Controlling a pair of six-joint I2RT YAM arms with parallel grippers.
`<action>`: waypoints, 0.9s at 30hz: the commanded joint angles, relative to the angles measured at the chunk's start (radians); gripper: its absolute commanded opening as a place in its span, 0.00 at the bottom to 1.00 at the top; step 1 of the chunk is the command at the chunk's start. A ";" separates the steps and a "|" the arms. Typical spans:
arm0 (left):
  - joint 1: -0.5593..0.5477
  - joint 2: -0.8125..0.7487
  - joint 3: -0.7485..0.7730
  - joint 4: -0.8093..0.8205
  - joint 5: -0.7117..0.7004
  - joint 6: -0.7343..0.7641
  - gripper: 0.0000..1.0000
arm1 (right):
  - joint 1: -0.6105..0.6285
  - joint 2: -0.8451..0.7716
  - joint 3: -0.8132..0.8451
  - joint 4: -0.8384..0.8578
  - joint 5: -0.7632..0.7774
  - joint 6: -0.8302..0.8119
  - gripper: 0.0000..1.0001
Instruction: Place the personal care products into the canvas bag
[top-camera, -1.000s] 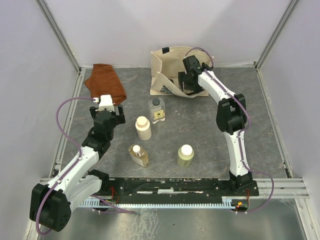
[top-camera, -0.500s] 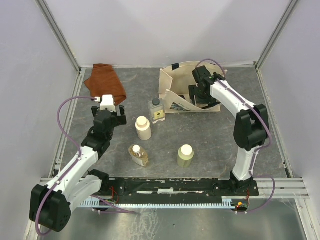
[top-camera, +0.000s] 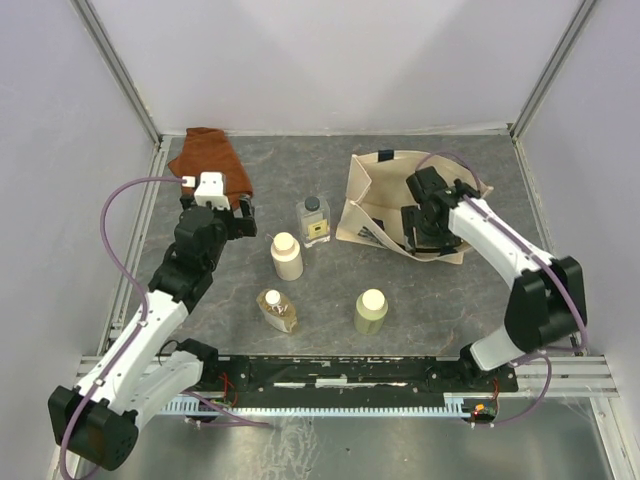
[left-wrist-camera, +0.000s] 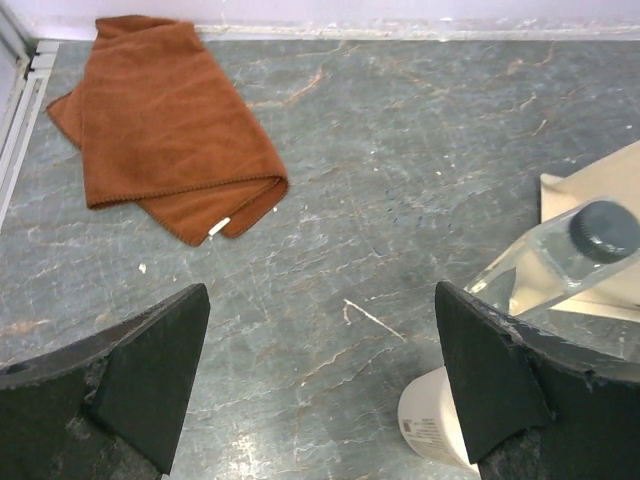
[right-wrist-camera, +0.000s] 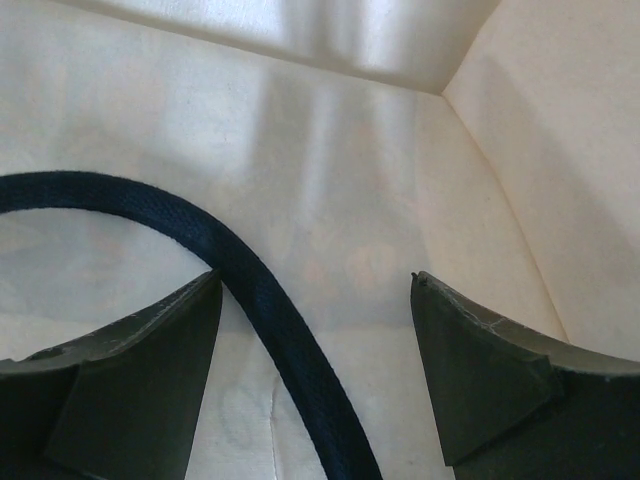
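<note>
The beige canvas bag stands open at the right of the table, mouth upward. My right gripper is inside that mouth, open; the bag's dark strap runs between its fingers along the left one, over the pale lining. Four products stand on the table: clear square bottle, cream cylinder, amber flat bottle and olive-green cylinder. My left gripper hangs open left of the clear bottle and cream cylinder, holding nothing.
A rust-brown folded cloth lies at the back left, also in the left wrist view. Metal rails and grey walls border the table on the left, back and right. The arm bases sit along the front rail.
The right arm has swung right and toward the front, and the bag has moved with it from the back centre. Its jaws have widened. The left gripper shifted slightly upward.
</note>
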 joint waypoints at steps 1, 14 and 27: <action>-0.038 -0.007 0.088 -0.056 0.010 -0.050 1.00 | 0.002 -0.144 -0.068 -0.055 0.029 0.034 0.84; -0.191 0.142 0.229 -0.034 0.070 -0.073 1.00 | 0.008 -0.357 0.085 -0.258 0.035 0.034 0.86; -0.396 0.536 0.685 0.043 0.191 -0.038 0.99 | 0.152 -0.403 0.425 -0.458 0.007 0.063 0.88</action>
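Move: The right hand, empty and open, is down inside the canvas bag at its near wall; the bag's middle lies about 9 cm ahead and 4 cm to its left, a couple of cm lower, and the green bottle 12 cm back and 12 cm left. From the left hand the bag is some 37 cm right and 8 cm ahead, with the clear bottle 16 cm right and 4 ahead, the white bottle 10 cm right and 4 back, all about 15 cm lower. The open right hand goes on drawing the bag's near wall back towards the robot for about 6 cm, easing upward, then climbs steeply out of the bag, some 20 cm up in all, with the fingers swinging about 25 degrees from down towards forward. Meanwhile the left hand, open and empty, sweeps right over the clear bottle towards the bag, rising about 11 cm mostly late on, coming slightly forward and turning clockwise. ##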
